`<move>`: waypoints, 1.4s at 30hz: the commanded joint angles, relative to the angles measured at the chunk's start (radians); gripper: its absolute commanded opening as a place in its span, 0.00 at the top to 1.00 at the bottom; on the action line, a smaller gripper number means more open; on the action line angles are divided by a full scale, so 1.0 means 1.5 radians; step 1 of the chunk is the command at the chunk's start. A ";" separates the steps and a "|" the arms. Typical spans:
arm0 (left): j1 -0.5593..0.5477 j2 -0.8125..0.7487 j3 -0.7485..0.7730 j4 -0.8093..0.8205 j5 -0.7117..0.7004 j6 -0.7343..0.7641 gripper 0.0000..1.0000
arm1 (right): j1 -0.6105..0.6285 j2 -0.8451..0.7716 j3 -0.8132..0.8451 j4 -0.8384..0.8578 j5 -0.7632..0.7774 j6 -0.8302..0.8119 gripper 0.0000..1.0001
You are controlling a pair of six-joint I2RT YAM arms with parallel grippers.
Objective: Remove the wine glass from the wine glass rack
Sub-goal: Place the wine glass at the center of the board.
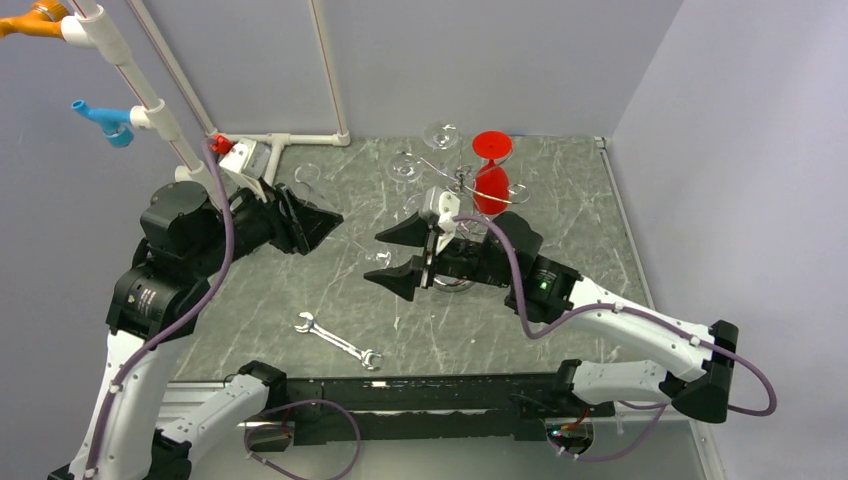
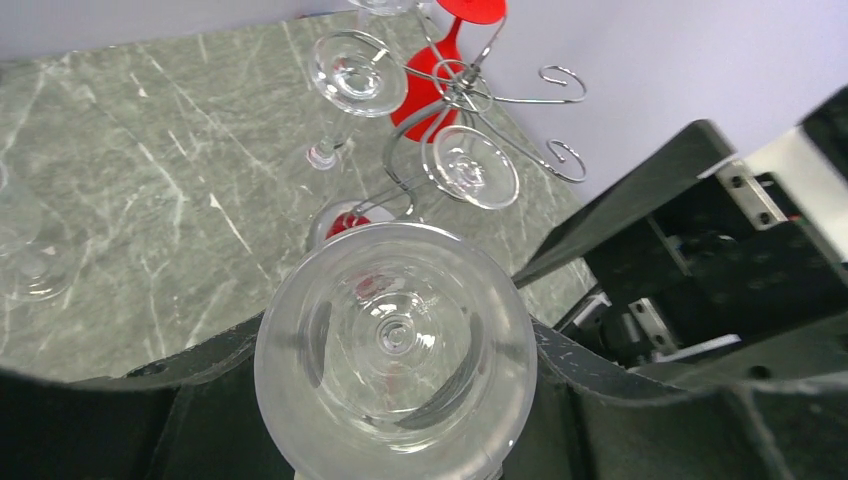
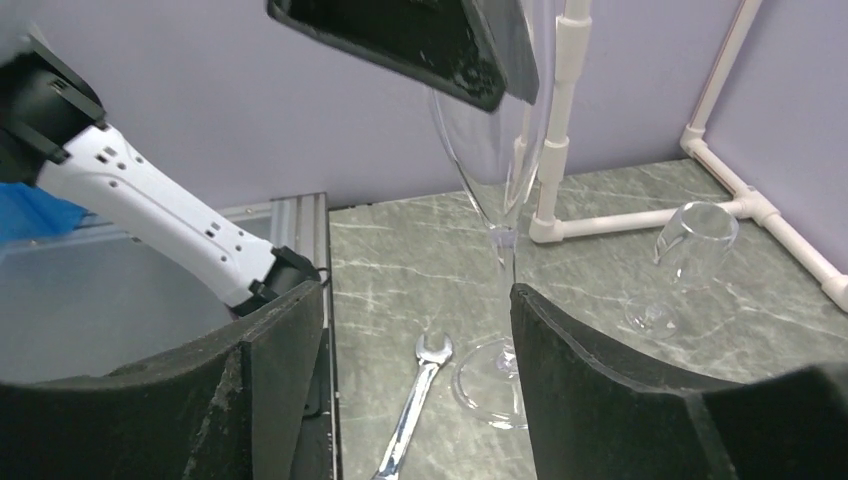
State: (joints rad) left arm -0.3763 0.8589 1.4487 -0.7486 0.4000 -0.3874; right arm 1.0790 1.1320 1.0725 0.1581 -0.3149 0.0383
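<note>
My left gripper (image 1: 315, 225) is shut on the bowl of a clear wine glass (image 2: 395, 335), seen from the rim down in the left wrist view. In the right wrist view that glass (image 3: 495, 150) is held upright with its foot above the table. My right gripper (image 1: 372, 258) is open just short of its stem, which runs close to the right finger (image 3: 600, 390) with a wide gap on the other side. The chrome wine glass rack (image 2: 470, 90) stands behind, carrying a red glass (image 1: 490, 185) and clear glasses (image 2: 358, 72); my right arm hides its base.
A silver wrench (image 1: 340, 342) lies on the marble table near the front edge, just left of the glass's foot (image 3: 490, 385) in the right wrist view. Another clear glass (image 3: 690, 250) stands by the white pipe frame (image 1: 290, 140) at the back left. Walls close off the back and right.
</note>
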 commanded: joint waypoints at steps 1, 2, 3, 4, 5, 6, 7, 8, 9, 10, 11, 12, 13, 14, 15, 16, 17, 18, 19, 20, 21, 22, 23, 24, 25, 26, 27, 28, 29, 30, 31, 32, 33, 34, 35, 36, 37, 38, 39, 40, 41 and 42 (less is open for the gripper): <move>0.002 -0.008 0.030 0.011 -0.049 0.028 1.00 | 0.004 -0.023 0.068 -0.054 0.013 0.045 0.28; 0.002 -0.008 0.028 0.014 -0.053 0.032 1.00 | 0.004 -0.020 0.075 -0.066 0.024 0.054 0.27; 0.002 -0.010 0.024 0.018 -0.058 0.036 1.00 | 0.003 -0.018 0.082 -0.073 0.031 0.061 0.26; 0.002 -0.012 0.019 0.022 -0.064 0.040 1.00 | 0.004 -0.016 0.085 -0.077 0.039 0.067 0.26; 0.002 -0.014 0.015 0.026 -0.072 0.043 1.00 | 0.004 -0.017 0.087 -0.077 0.047 0.075 0.25; 0.002 -0.015 0.011 0.029 -0.080 0.047 1.00 | 0.004 -0.020 0.085 -0.072 0.059 0.083 0.24; 0.002 -0.017 0.006 0.030 -0.087 0.051 1.00 | 0.004 -0.025 0.081 -0.063 0.072 0.093 0.22; 0.002 -0.017 0.003 0.032 -0.096 0.056 1.00 | 0.004 -0.031 0.076 -0.054 0.085 0.104 0.19; 0.001 -0.016 -0.001 0.032 -0.104 0.059 1.00 | 0.004 -0.039 0.071 -0.045 0.093 0.113 0.16; 0.002 -0.015 -0.003 0.033 -0.112 0.065 1.00 | 0.004 -0.044 0.068 -0.038 0.096 0.118 0.12; 0.002 -0.013 -0.006 0.033 -0.120 0.070 1.00 | 0.004 -0.048 0.067 -0.035 0.096 0.122 0.05; 0.002 -0.010 -0.010 0.033 -0.127 0.075 1.00 | 0.004 -0.050 0.070 -0.036 0.096 0.125 0.01; 0.002 -0.007 -0.014 0.035 -0.135 0.079 1.00 | 0.003 -0.051 0.076 -0.040 0.095 0.129 0.00; 0.002 -0.006 -0.019 0.038 -0.142 0.084 1.00 | 0.004 -0.051 0.082 -0.045 0.095 0.134 0.00; 0.002 -0.004 -0.026 0.042 -0.148 0.088 1.00 | 0.004 -0.052 0.086 -0.047 0.095 0.142 0.00; 0.003 -0.004 -0.034 0.049 -0.155 0.092 1.00 | 0.003 -0.055 0.089 -0.044 0.095 0.153 0.00; 0.003 -0.003 -0.044 0.057 -0.162 0.095 1.00 | 0.004 -0.059 0.090 -0.035 0.096 0.166 0.00; 0.002 -0.002 -0.053 0.065 -0.173 0.097 1.00 | 0.004 -0.064 0.087 -0.015 0.101 0.186 0.00; 0.002 -0.002 -0.061 0.071 -0.182 0.098 1.00 | 0.003 -0.071 0.084 0.004 0.107 0.209 0.00; 0.002 0.001 -0.070 0.080 -0.190 0.100 1.00 | 0.003 -0.078 0.081 0.020 0.117 0.233 0.00; 0.002 0.003 -0.077 0.090 -0.198 0.101 1.00 | 0.004 -0.081 0.082 0.030 0.133 0.257 0.00; 0.003 0.006 -0.084 0.096 -0.205 0.101 1.00 | 0.004 -0.084 0.084 0.037 0.143 0.277 0.00; 0.002 0.008 -0.090 0.105 -0.210 0.102 1.00 | 0.004 -0.086 0.088 0.046 0.151 0.292 0.00; 0.002 0.011 -0.100 0.114 -0.213 0.104 1.00 | 0.004 -0.088 0.087 0.059 0.153 0.308 0.00; 0.003 0.014 -0.104 0.123 -0.217 0.105 1.00 | 0.003 -0.091 0.081 0.090 0.153 0.322 0.00; 0.003 0.018 -0.114 0.132 -0.222 0.106 1.00 | 0.004 -0.097 0.065 0.131 0.154 0.338 0.00; 0.004 0.023 -0.119 0.137 -0.227 0.107 1.00 | 0.004 -0.105 0.051 0.170 0.159 0.354 0.00; 0.005 0.029 -0.123 0.141 -0.234 0.109 1.00 | 0.004 -0.110 0.041 0.210 0.160 0.365 0.00; 0.007 0.034 -0.126 0.143 -0.244 0.108 1.00 | 0.004 -0.115 0.036 0.243 0.154 0.379 0.00; 0.009 0.041 -0.129 0.145 -0.252 0.109 1.00 | 0.004 -0.118 0.036 0.265 0.149 0.397 0.00; 0.010 0.045 -0.134 0.149 -0.259 0.107 1.00 | 0.004 -0.119 0.041 0.279 0.150 0.414 0.00; 0.012 0.050 -0.140 0.155 -0.264 0.107 1.00 | 0.005 -0.118 0.048 0.287 0.148 0.426 0.00; 0.015 0.054 -0.146 0.164 -0.265 0.107 1.00 | 0.005 -0.116 0.058 0.293 0.147 0.437 0.00; 0.017 0.057 -0.153 0.172 -0.265 0.108 1.00 | 0.003 -0.111 0.070 0.297 0.144 0.449 0.00; 0.019 0.062 -0.159 0.179 -0.265 0.109 1.00 | 0.004 -0.107 0.079 0.307 0.138 0.464 0.00; 0.021 0.066 -0.163 0.184 -0.265 0.108 1.00 | 0.004 -0.103 0.084 0.322 0.134 0.476 0.00; 0.024 0.072 -0.166 0.187 -0.265 0.106 1.00 | 0.004 -0.101 0.084 0.344 0.131 0.486 0.00; 0.026 0.078 -0.171 0.192 -0.265 0.106 1.00 | 0.004 -0.100 0.080 0.380 0.128 0.500 0.00; 0.029 0.082 -0.175 0.198 -0.265 0.107 1.00 | 0.003 -0.100 0.077 0.401 0.127 0.513 0.00; 0.033 0.085 -0.180 0.202 -0.265 0.107 1.00 | 0.004 -0.101 0.079 0.411 0.126 0.520 0.00; 0.037 0.088 -0.187 0.207 -0.265 0.109 1.00 | 0.004 -0.102 0.083 0.414 0.125 0.525 0.00; 0.042 0.089 -0.198 0.213 -0.265 0.110 1.00 | 0.004 -0.104 0.087 0.414 0.124 0.524 0.00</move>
State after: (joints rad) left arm -0.3347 0.9890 1.1767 -0.5304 0.0208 -0.2436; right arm 1.0809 0.9836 1.1564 0.6373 -0.1108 0.7509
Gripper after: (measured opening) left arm 0.612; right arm 0.994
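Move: Ahead of the left hand, about 20 cm out, 4 cm to its left and 40 cm down, is the clear spot on the board for the wine glass it already holds by the bowl. The glass standing there is some 14 cm beyond that spot and 5 cm left of it; the rack is about 17 cm ahead of the left hand and 22 cm to its right. From the right hand, already off it, the held glass is about 7 cm left, 4 cm ahead and slightly below. Keeping its grip on the bowl, the left hand eases forward and left, then carries the glass forward and down, about 11 cm each way, towards the clear spot, turning some 20 degrees counter-clockwise and rolling its left side up. The empty right hand opens wide and backs off, rising about 20 cm while drifting right and slightly back, rolling strongly. ##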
